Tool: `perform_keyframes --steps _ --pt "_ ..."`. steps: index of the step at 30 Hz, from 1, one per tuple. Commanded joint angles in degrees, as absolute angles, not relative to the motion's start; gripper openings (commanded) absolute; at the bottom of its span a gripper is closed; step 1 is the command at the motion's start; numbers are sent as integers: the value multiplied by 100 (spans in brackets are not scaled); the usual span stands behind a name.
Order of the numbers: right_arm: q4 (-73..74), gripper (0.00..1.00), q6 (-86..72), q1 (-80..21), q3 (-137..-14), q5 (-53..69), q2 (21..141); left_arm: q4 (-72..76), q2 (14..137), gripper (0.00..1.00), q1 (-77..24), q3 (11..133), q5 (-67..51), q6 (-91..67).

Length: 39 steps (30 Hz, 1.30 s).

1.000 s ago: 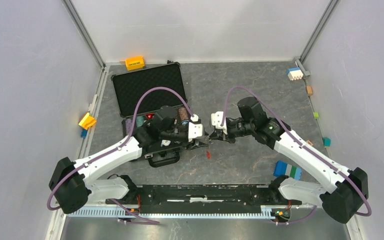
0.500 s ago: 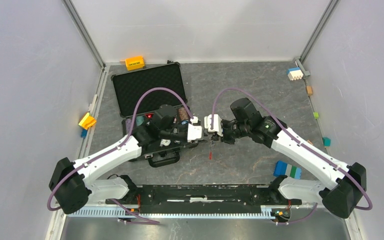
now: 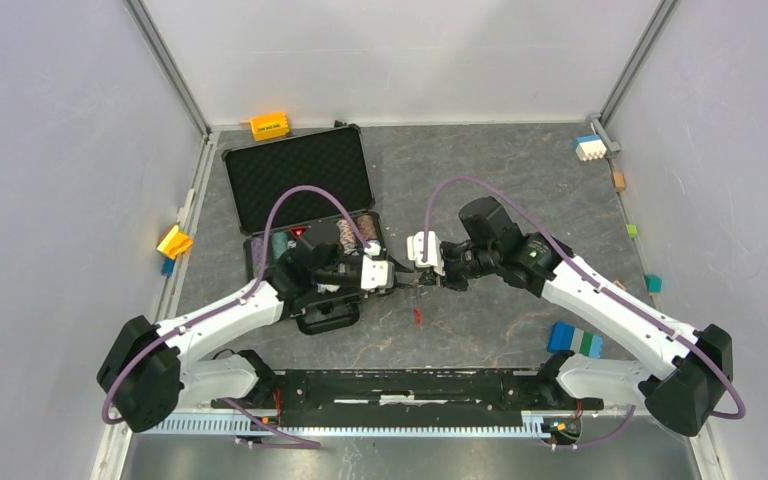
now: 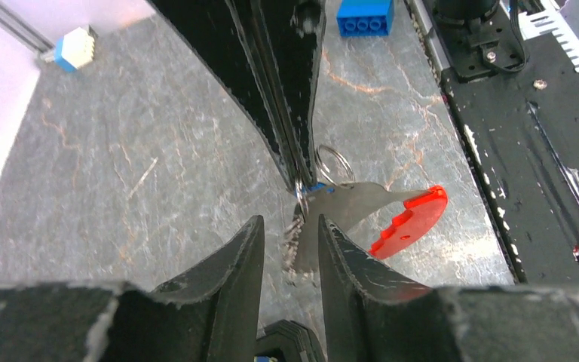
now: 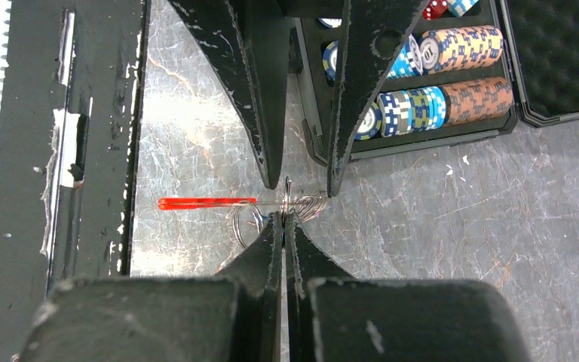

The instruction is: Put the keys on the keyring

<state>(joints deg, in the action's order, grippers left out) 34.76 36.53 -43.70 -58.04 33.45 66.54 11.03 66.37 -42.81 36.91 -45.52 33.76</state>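
My right gripper (image 5: 283,217) is shut on the keyring (image 5: 309,205), a coil of thin silver rings held above the table. A red flat strip (image 5: 207,203) sticks out from the keyring toward the arm bases. In the left wrist view a key with a red head (image 4: 315,187) hangs at the right gripper's tips (image 4: 299,177). Its silver blade (image 4: 305,245) reaches down between the fingers of my left gripper (image 4: 289,220), which stand apart and do not clamp it. From above, both grippers (image 3: 392,280) (image 3: 422,280) meet tip to tip beside the case.
An open black case (image 3: 300,180) with stacked poker chips (image 5: 422,83) lies just left of the grippers. A blue block (image 3: 573,340) sits at the front right. Small blocks (image 3: 270,125) (image 3: 589,148) lie along the back wall. A black rail (image 3: 410,385) runs along the near edge.
The right gripper stayed about in place with the keyring. The left gripper stayed about in place, and its fingers narrowed, then widened slightly.
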Motion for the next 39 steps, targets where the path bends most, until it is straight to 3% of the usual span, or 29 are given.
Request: perform_keyframes --steps 1,9,16,28,34,38,39 --pt "3304 0 3718 -4334 -5905 3620 6609 1851 6522 38 -4241 3740 -4949 3243" --pt "3313 0 3716 -4293 -5895 3665 6636 2092 6629 33 -4246 3738 -5069 3025" --pt "3308 0 3700 -4262 -5903 3726 6671 2189 6737 22 -4245 3741 -5195 2822" --pt "3297 0 3693 -4239 -5902 3762 6662 2116 6811 20 -4250 3777 -5256 2778" --pt "3288 0 3671 -4227 -5914 3771 6665 2114 6844 3 -4254 3771 -5281 2756" --pt "3253 0 3632 -4206 -5897 3784 6667 2116 6814 2 -4254 3772 -5261 2686" --pt "3237 5 3621 -4192 -5886 3780 6662 2126 6798 2 -4251 3786 -5221 2626"
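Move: The edge of the keyring, sticking out of the right fingertips, lies some 2 cm above the left hand's point, about 1 cm to its right and 1 cm back. The red key part hangs about 7 cm back from the left hand and 3 cm lower; the coiled ring is some 3 cm back, 3 cm right and 1 cm up. From the right hand the keyring edge is about 1 cm left. Left hand rises about 2 cm, edging right, and shuts its fingers on the keyring the right hand still pinches. ##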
